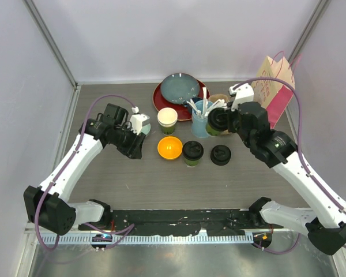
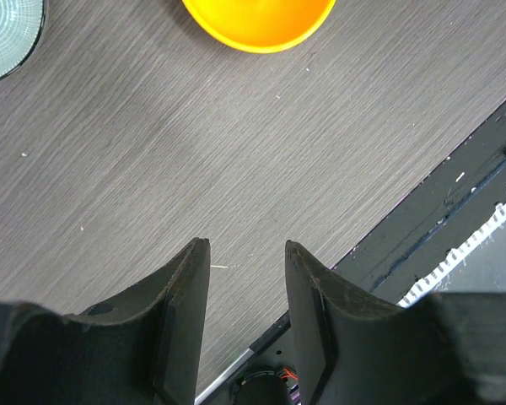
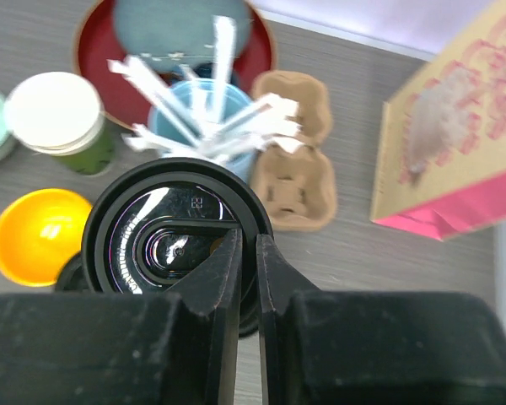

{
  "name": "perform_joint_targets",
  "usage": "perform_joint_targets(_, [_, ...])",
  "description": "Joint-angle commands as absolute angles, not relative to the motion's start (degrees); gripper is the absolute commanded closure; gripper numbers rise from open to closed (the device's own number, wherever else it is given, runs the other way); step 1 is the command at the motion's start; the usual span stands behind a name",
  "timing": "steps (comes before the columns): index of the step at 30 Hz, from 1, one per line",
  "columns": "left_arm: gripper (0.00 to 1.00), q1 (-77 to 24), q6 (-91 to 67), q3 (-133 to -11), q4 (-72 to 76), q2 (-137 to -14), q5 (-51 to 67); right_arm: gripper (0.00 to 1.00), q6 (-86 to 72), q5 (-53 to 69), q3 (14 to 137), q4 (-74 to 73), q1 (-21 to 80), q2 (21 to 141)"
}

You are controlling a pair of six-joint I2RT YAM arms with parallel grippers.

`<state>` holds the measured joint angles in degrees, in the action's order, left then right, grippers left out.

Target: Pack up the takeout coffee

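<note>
One takeout coffee (image 3: 152, 245), with a shiny black lid, hangs above the table. My right gripper (image 3: 247, 236) (image 1: 222, 122) is shut on the lid's rim, one finger inside it and one outside. Only a sliver of green cup shows under the lid (image 1: 218, 120). A second lidded takeout coffee (image 1: 192, 152) stands on the table beside an orange bowl (image 1: 169, 148). My left gripper (image 2: 246, 245) (image 1: 134, 151) hovers open over bare table left of the bowl (image 2: 257, 21), with nothing between its fingers.
An unlidded green cup (image 1: 167, 120) (image 3: 55, 114) stands behind the bowl. A light-blue utensil cup (image 3: 194, 110), cardboard cup carrier (image 3: 291, 160) and pink paper bag (image 1: 275, 83) lie behind or right of the held cup. A loose black lid (image 1: 221, 154), stacked plates (image 1: 179, 89) and a glass dish (image 2: 0, 34) are nearby.
</note>
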<state>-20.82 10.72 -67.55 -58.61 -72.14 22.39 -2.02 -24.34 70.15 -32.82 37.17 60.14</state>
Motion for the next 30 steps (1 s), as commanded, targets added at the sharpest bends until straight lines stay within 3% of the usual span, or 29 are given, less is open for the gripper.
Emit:
perform_joint_targets(1, [0.55, -20.57, 10.63, -70.40, -57.22, -71.81, 22.50, 0.99, -3.08, -29.45, 66.38, -35.51, 30.43, 56.78])
perform_joint_targets(5, [0.55, -20.48, 10.55, -70.58, -56.78, -71.81, 22.67, 0.99, -3.25, -23.74, 62.24, -31.84, 15.96, 57.21])
perform_joint_targets(12, [0.55, -20.57, 10.63, -70.31, -55.90, -71.46, 21.98, 0.99, -4.92, -17.75, 55.29, -23.30, 3.71, 61.34])
perform_joint_targets(30, [0.54, -20.57, 10.63, -71.54, -53.61, -72.33, 21.18, 0.98, -5.89, -23.12, 47.99, -15.73, 1.05, 68.99])
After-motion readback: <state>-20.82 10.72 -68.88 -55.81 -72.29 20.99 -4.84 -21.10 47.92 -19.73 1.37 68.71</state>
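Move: The held lidded cup is bound for the bare table in front of the paper bag, about 16 cm to the right hand's right, 4 cm ahead and some 22 cm lower. The bag's middle is about 17 cm ahead and 22 cm right, 14 cm down; the cardboard cup tray 15 cm ahead, 6 cm right, and the loose black lid 2 cm back, 5 cm right, both about 25 cm down. From the left hand the bare spot lies roughly 46 cm right, 9 cm ahead, 8 cm lower. The lidded cup, still pinched at the right side of its rim, is swung by the right hand about 19 cm to the right and lowered some 17 cm towards the bare table before the bag. The sideways sweep comes first and fast, then mostly descent, while the wrist turns about 35 degrees clockwise and the fingers tip further down, keeping their grip. ##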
